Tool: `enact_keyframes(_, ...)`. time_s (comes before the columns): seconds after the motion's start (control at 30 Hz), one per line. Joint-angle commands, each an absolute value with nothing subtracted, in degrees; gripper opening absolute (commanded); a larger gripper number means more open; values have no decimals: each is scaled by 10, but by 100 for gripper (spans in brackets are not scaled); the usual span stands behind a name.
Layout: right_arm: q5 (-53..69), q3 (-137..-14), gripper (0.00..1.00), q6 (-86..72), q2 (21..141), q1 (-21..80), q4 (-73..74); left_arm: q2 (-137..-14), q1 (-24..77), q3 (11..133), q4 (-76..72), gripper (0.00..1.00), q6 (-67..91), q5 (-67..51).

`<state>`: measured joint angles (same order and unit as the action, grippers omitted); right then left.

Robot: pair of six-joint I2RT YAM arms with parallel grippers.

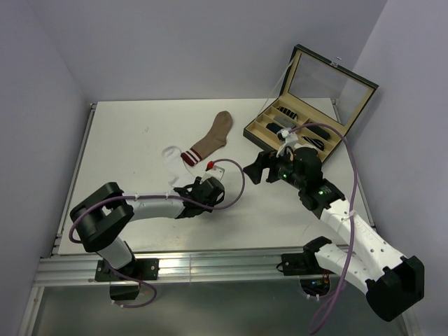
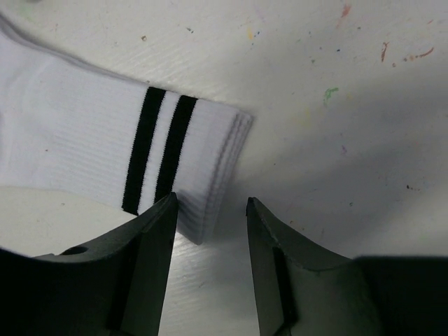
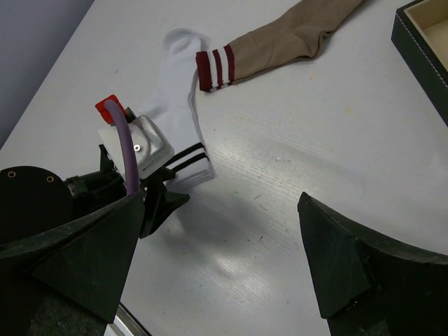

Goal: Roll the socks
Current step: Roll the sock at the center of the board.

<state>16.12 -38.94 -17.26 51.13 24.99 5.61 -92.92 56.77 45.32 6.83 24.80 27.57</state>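
Observation:
The white sock (image 2: pixel 77 140) with two black cuff stripes lies flat on the table, its cuff end (image 3: pixel 190 162) pointing toward my left gripper (image 2: pixel 210 210). That gripper is low over the table with its jaws partly apart. The cuff's corner sits just between the fingertips (image 2: pixel 159 227) and nothing is clamped. In the top view the left gripper (image 1: pixel 190 189) covers the cuff, and only the sock's toe part (image 1: pixel 171 155) shows. The tan-brown sock (image 1: pixel 213 136) with a red-and-white cuff (image 3: pixel 215 66) lies flat beyond it. My right gripper (image 3: pixel 220 231) hovers wide open and holds nothing, to the right of the white sock (image 1: pixel 262 168).
An open dark case (image 1: pixel 308 115) with small sock rolls in its compartments stands at the back right, its corner (image 3: pixel 420 35) near the tan sock's toe. Grey walls close the table on three sides. A purple cable (image 3: pixel 126 150) runs along the left wrist.

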Motion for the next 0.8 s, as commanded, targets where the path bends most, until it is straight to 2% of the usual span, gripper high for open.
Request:
enact_keyframes(0.0, 159, -387, 98, -165, 497, 255, 32, -947, 570, 470, 92, 49, 251, 246)
enact_keyframes(0.4, 156, -380, 97, -165, 487, 255, 29, -976, 588, 498, 94, 22, 275, 188)
enact_keyframes(0.57, 163, -374, 97, -168, 489, 255, 26, -960, 591, 492, 69, 0, 303, 163)
enact_keyframes(0.77, 175, -362, 97, -178, 501, 258, 15, -936, 576, 478, 35, 0, 342, 98)
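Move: Close in front of the left hand's half-open fingers lies the white sock's striped cuff, its middle about 3 cm ahead, 1 cm left and barely a centimetre below. The sock's toe end is some 17 cm ahead and 10 cm left. The brown sock's middle lies about 21 cm ahead of the left hand and 4 cm right. From the right hand the cuff is roughly 23 cm left, 2 cm ahead and 21 cm down. Closing from half open to nearly shut, the left fingers pinch the near corner of the white sock's cuff. Skimming the board at an even height, the hand meanwhile goes about 4.5 cm right, quickest once the fingers are nearly together, and ends a little farther back, dragging the cuff along as the wrist tips over by some 10 degrees, its left side dropping and the fingers steepening. ##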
